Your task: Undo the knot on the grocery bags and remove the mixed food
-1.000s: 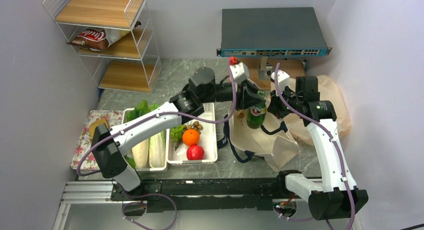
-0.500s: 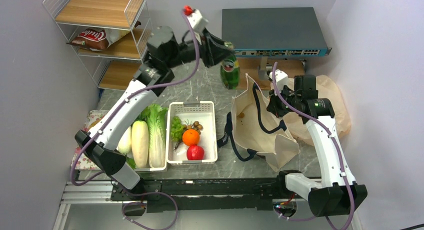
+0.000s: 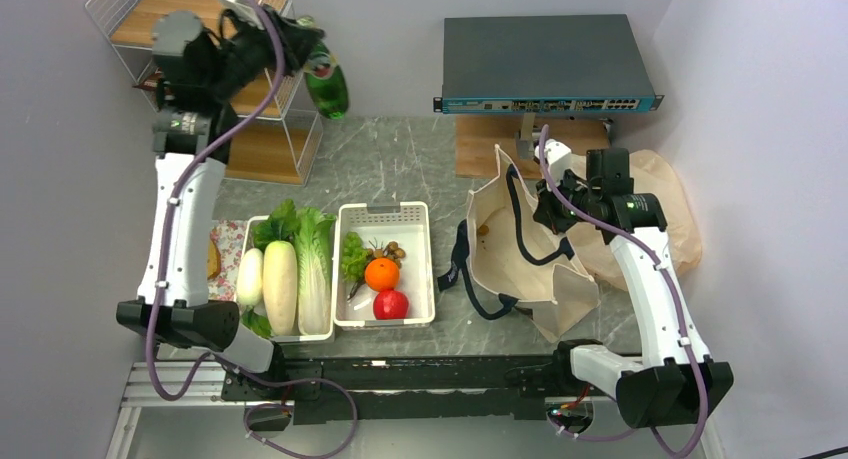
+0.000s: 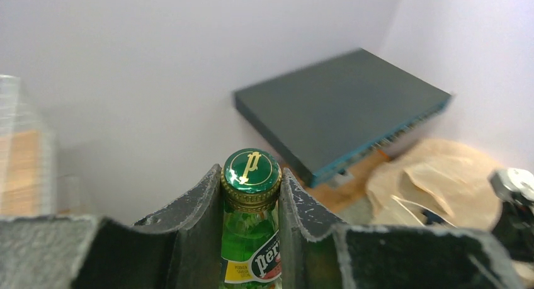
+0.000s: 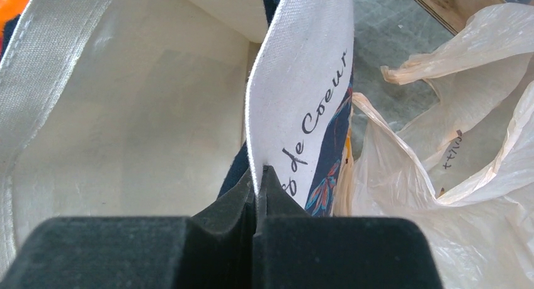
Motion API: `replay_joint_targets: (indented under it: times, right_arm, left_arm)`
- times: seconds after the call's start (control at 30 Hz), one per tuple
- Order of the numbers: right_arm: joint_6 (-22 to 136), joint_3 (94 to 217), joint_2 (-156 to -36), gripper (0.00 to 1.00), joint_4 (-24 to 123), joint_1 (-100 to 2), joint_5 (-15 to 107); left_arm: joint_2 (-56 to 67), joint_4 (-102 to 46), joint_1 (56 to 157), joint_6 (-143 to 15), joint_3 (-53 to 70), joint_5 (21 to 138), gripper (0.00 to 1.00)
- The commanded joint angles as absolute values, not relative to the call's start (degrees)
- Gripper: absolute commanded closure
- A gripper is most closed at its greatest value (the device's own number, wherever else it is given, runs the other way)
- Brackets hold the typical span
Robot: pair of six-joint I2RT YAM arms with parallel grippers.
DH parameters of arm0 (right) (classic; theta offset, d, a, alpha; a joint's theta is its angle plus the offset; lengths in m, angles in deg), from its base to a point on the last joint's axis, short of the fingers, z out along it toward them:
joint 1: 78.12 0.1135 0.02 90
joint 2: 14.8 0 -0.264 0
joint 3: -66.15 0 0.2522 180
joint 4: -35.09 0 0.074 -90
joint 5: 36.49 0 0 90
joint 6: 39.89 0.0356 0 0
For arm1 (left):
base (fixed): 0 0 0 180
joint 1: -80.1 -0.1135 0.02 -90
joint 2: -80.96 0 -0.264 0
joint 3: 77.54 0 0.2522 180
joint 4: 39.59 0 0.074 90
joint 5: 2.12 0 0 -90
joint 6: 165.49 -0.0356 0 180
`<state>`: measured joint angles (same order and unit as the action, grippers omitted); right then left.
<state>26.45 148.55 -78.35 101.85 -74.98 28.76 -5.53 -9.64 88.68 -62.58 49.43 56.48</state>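
My left gripper [image 4: 250, 188] is shut on the neck of the green bottle [image 3: 328, 87] and holds it high in the air beside the wire shelf. My right gripper [image 5: 258, 175] is shut on the rim of the cream canvas tote [image 3: 520, 254], holding its mouth open. Behind the tote the peach plastic bag [image 3: 665, 204] lies slack with its handles loose [image 5: 441, 68]; the knot does not show. Cabbage [image 3: 312, 241] and radishes [image 3: 280, 284] fill the left bin. The orange [image 3: 381, 274], apple [image 3: 390, 304], leafy greens [image 3: 352, 254] and nuts [image 3: 393, 249] lie in the right bin.
The wire shelf [image 3: 255, 129] stands at the back left, a dark network switch [image 3: 545, 64] at the back centre over a wooden board [image 3: 480, 144]. Two white bins [image 3: 385, 217] sit side by side front left. A floral mat [image 3: 228, 237] lies left of them.
My left arm has lifted the bottle out of the tote and swung it up and to the left, over to the shelf. The right gripper has kept its hold on the tote rim.
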Motion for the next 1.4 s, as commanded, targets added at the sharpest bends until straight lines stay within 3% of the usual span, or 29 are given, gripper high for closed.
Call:
replay_joint_targets:
  times: [0.0,0.47,0.87,1.07,1.37]
  right_arm:
    - [24.63,151.03,-79.92,1.00,99.00,-75.15,27.48]
    - [24.38,151.75,-80.90,1.00,98.95,-75.19,27.93]
    - [25.77,152.33,-81.58,1.00,98.85,-75.17,28.03]
    - [26.59,153.17,-82.58,1.00,98.53,-75.13,27.87]
    - [28.14,154.00,-83.67,1.00,98.79,-75.06,28.63]
  left_arm:
    - [-0.48,-17.97,82.56,-65.02,57.89,60.30,1.00]
    - [-2.38,-23.73,69.15,-71.41,65.70,66.98,1.00]
    - [-7.05,-32.41,67.38,-74.79,67.39,72.02,1.00]
    - [-15.76,-38.46,67.12,-72.92,75.86,72.50,1.00]
    - [-24.24,-47.63,67.18,-68.38,78.05,73.87,1.00]
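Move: The green bottle already hangs by its neck from the left hand; the rack's top shelf, where it is being taken, lies about 20 cm left and 15 cm ahead, some 13 cm below that hand. On the middle shelf the chip bag sits about 15 cm ahead, 20 cm left and 32 cm down. From the right hand, that top shelf is roughly 28 cm ahead, 74 cm left and 18 cm higher. The green bottle, still pinched below its cap, is swept about 20 cm left by the left arm while climbing some 14 cm, then carried forward roughly 8 cm over the top shelf, starting to sink at the end. The wrist swings nearly 40 degrees counter-clockwise and the fingers tip upward. The right hand keeps hold of the tote's rim, easing a little forward. ##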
